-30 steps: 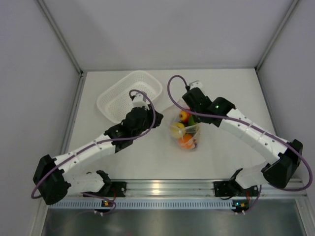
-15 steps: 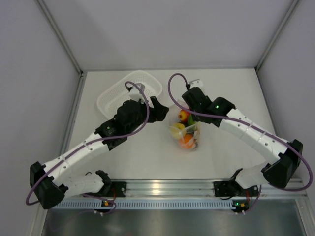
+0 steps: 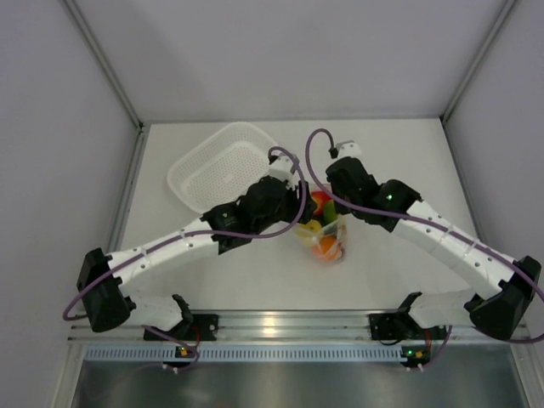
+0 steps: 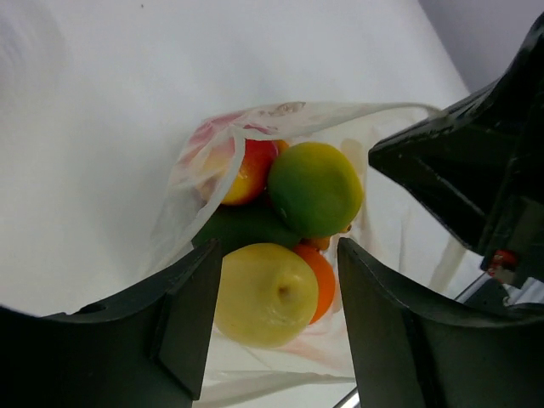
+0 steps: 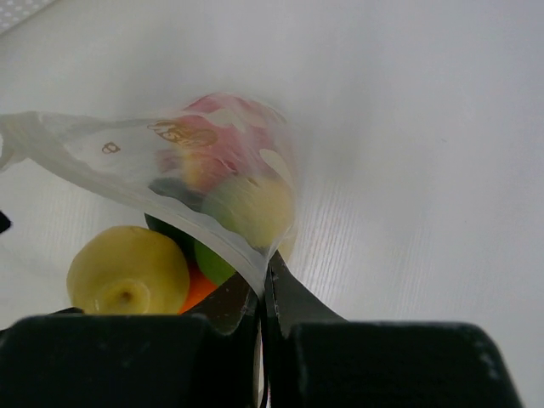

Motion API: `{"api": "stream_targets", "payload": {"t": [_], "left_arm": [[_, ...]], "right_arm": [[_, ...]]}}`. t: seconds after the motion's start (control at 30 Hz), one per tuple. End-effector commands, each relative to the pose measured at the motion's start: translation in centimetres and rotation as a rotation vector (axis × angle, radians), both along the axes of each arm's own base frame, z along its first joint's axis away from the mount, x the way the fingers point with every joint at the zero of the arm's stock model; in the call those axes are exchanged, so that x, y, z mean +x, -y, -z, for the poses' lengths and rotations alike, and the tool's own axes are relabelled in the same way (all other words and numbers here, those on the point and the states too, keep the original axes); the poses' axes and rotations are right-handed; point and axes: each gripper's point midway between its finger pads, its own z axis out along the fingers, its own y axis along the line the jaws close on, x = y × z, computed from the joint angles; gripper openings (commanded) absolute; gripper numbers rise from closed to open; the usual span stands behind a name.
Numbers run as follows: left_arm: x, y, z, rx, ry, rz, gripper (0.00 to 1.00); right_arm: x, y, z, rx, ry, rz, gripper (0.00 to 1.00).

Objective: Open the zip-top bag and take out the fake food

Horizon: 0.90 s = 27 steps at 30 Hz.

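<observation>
The clear zip-top bag (image 3: pixel 330 238) stands mouth-up in the middle of the table, with fake food inside. My right gripper (image 5: pixel 265 279) is shut on the bag's rim (image 5: pixel 255 255) and holds that side up. In the left wrist view I look into the open mouth. There lie a yellow apple (image 4: pixel 266 293), a green fruit (image 4: pixel 314 187), a red apple (image 4: pixel 246 170), an orange (image 4: pixel 323 276) and a dark avocado (image 4: pixel 242 228). My left gripper (image 4: pixel 279 276) is open at the bag's mouth, its fingers (image 4: pixel 191 319) either side of the yellow apple.
A white perforated basket (image 3: pixel 223 163) sits at the back left, nothing showing inside it. The right gripper's black body (image 4: pixel 476 178) is close on the right in the left wrist view. Grey walls enclose the table on three sides.
My left arm swung right from beside the basket to the bag's mouth, and its jaws opened. The right gripper kept its hold on the rim and shifted slightly right.
</observation>
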Motion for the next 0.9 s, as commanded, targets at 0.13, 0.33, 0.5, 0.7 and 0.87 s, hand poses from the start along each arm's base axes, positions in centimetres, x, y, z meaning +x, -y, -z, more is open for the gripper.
{"api": "stream_targets", "payload": {"t": [0.13,0.33,0.5,0.7,0.87], "left_arm": [[-1.2,2.4,2.2,0.157,0.004,0.052,0.66],[-3.1,3.1,5.1,0.269,-0.053,0.119,0.71],[-4.8,3.4,6.8,0.296,-0.117,0.199,0.88],[-5.8,3.3,8.7,0.352,-0.145,0.265,0.99],[-5.3,3.3,10.7,0.422,-0.164,0.26,0.99]], "right_arm": [[0.5,-0.8,-2.6,0.105,0.096,0.012,0.0],[0.6,-0.3,-1.7,0.092,0.089,0.026,0.0],[0.5,-0.1,-1.4,0.093,0.087,0.023,0.0],[0.5,-0.3,-1.1,0.095,0.078,0.009,0.0],[0.5,-0.4,-1.0,0.103,0.073,0.0,0.0]]}}
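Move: The yellow fruit in the open bag lies some 12 cm below the left hand, about 2 cm back and 3 cm to its right. From the left hand, the red apple is about 4 cm ahead, 6 cm right; the green fruit 1 cm ahead, 9 cm right; both about 11 cm down. The orange is 4 cm back, 6 cm right, 14 cm down. The yellow fruit is roughly 8 cm left, 1 cm back and 8 cm below the right hand. Still pinching the bag's rim, the right hand holds the mouth up and sinks only about 1 cm. The empty left hand drops some 8 cm towards the yellow fruit, drawing back and to its right as well, and tips its fingers about 20 degrees further down into the mouth while they spread from part open to fully wide; no touch on the fruit can be seen. ##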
